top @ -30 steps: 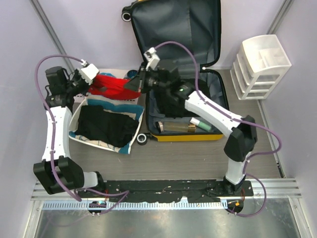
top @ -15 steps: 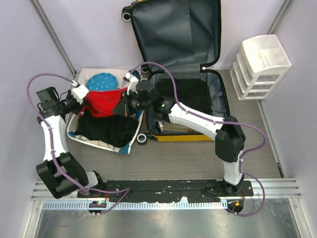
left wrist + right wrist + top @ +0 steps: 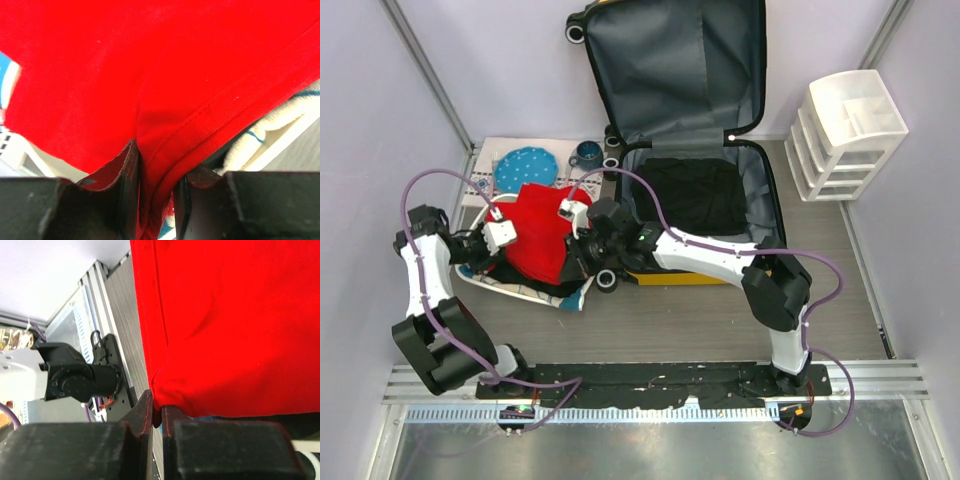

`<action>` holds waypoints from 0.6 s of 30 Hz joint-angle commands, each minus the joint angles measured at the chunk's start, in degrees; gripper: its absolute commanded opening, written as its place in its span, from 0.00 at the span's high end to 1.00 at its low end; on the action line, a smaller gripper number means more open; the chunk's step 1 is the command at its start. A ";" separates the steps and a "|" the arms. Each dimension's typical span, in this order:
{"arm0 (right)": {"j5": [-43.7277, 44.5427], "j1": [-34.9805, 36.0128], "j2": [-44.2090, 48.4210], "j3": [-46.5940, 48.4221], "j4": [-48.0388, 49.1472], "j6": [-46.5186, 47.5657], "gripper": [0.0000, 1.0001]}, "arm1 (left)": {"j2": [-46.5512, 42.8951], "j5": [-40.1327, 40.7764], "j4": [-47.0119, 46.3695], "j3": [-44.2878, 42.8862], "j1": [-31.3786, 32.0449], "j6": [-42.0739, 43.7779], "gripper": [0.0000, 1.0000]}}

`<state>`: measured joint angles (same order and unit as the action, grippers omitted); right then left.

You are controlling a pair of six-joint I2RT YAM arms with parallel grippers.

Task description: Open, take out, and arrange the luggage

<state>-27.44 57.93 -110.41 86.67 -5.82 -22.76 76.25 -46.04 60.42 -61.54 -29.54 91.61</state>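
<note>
The yellow luggage lies open at the back, lid propped up against the wall, and dark clothing fills its lower half. A red garment is spread over the fabric basket to the left of the luggage. My left gripper holds its left edge, with red cloth bunched between the fingers of that gripper. The garment's right corner is pinched in my right gripper, whose jaws stand nearly together.
Black clothes lie in the basket under the red garment. A blue plate and a blue cup sit on a white tray behind it. A wheel sits at the luggage's front corner. A white drawer unit stands at the right.
Both arms have carried the red garment from beside the luggage forward and down onto the basket. It has sagged between the grippers, uncovering the plate and cup.
</note>
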 commanded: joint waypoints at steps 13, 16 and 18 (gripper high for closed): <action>-13.79 -10.20 9.07 9.46 -15.80 10.20 0.40 | 4.17 -5.19 28.00 -20.53 -5.97 -1.55 0.16; -4.69 -12.31 6.71 13.94 -12.99 12.03 0.39 | 4.96 -9.84 23.44 -21.70 -5.53 -12.71 0.16; -0.96 -12.76 2.32 16.76 -11.15 11.78 0.39 | 3.66 -9.33 14.32 -19.95 -2.55 -21.51 0.17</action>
<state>-35.77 45.87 -106.15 97.06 -21.32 -11.92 80.51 -50.00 74.63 -82.02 -34.70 87.48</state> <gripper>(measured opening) 0.606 0.838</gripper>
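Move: The hands already hold the red garment by opposite ends over the white tub with the black clothes in it. The tub's middle is about 9 cm right and 3 cm ahead of the left hand, and some 9 cm left and 1 cm ahead of the right, roughly 8 cm below both. The blue plate lies about 20 cm ahead and 7 cm right of the left hand; the mug is some 22 cm ahead and 3 cm right of the right hand. Down and back a little, some 2–4 cm, both hands draw the held ends of the red garment and open wide to let go. The left then rises about 10 cm, easing slightly forward and left, clear of the cloth; the right leaves faster, swinging forward about 10 cm, up and rightward towards the open suitcase. ##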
